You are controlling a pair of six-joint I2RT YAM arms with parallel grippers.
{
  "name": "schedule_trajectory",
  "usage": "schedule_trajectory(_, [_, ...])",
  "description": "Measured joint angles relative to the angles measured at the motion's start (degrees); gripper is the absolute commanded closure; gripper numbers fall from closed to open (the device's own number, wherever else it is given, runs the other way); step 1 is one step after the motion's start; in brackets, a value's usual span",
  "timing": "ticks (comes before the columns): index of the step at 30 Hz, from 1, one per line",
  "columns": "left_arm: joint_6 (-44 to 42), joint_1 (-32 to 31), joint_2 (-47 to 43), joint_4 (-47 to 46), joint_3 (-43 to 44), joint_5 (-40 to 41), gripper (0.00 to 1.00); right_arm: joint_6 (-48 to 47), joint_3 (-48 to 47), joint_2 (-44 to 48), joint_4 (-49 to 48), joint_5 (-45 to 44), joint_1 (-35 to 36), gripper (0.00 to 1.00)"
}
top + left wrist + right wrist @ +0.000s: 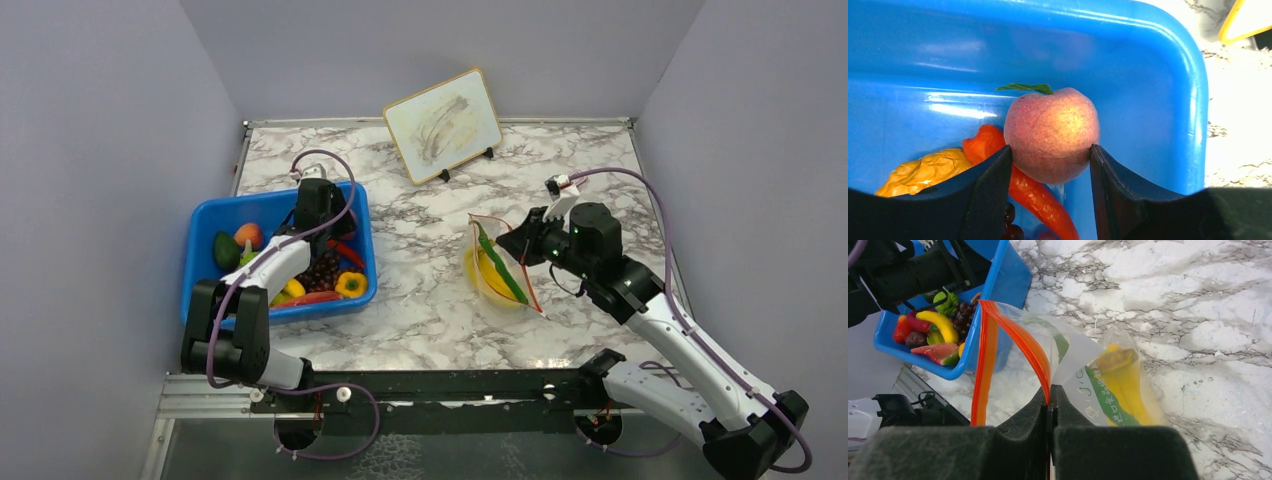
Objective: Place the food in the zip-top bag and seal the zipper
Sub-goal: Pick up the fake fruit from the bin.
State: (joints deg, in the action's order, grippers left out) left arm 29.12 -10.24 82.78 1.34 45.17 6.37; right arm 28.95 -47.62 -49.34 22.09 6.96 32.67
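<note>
In the left wrist view a peach (1050,127) with a green leaf sits in the far corner of the blue bin (1148,75). My left gripper (1050,148) has both fingers against the peach's sides. A red chili (1040,197), a yellow piece (923,172) and dark grapes (1010,220) lie under it. In the top view my left gripper (318,215) hangs over the bin (200,262). The right gripper (1050,390) is shut on the zip-top bag's (1083,355) orange-red zipper (1018,340), holding the mouth up and open. Yellow bananas (1128,380) lie inside the bag (497,275).
A framed picture board (443,125) stands on a small easel at the back of the marble table. More toy fruits (938,335) fill the bin's near end. Grey walls close in both sides, and a metal rail (420,395) runs along the near edge.
</note>
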Motion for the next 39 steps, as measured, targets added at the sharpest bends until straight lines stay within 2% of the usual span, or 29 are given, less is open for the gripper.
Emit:
schedule_trajectory(11, [0.1,0.0,-7.4,3.0,-0.7,1.6,0.65,3.1,1.3,-2.0,-2.3,3.4,0.0,0.99])
schedule_trajectory(20, [0.1,0.0,-18.4,6.0,-1.1,0.3,0.69,4.0,-0.2,-6.6,-3.6,4.5,0.0,0.99])
schedule_trajectory(26, [-0.2,0.0,-23.9,7.1,-1.0,-5.9,0.69,5.2,-1.0,-7.6,-5.5,4.5,0.0,0.99])
schedule_trajectory(39, [-0.3,-0.4,-27.8,10.0,0.2,-24.3,0.72,5.3,-1.0,-10.1,-6.7,4.7,0.0,0.99])
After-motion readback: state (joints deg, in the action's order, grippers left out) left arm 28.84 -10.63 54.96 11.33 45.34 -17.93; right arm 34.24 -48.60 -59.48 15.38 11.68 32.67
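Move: The left hand, low in the bin with the peach gripped, has the bag's open mouth about 31 cm to its right, 17 cm back and 13 cm above. The bin's right rim stands some 8 cm to the right, level ahead-wise and 5 cm higher; the red pepper lies about 6 cm back, straight behind and slightly lower. From the right hand the peach is roughly 15 cm ahead, 33 cm left and 15 cm below. Keeping the peach pinched between its two fingertips, the left hand lifts it about 14 cm, nearly straight up out of the bin at first, then swings back and right towards the bag over the bin's right rim, the fingertips tipping up and the wrist turning clockwise some 20 degrees. The right hand keeps its shut pinch on the bag's orange lip and carries it a few centimetres left and forward while sinking slightly, bringing the mouth nearer to the peach. ##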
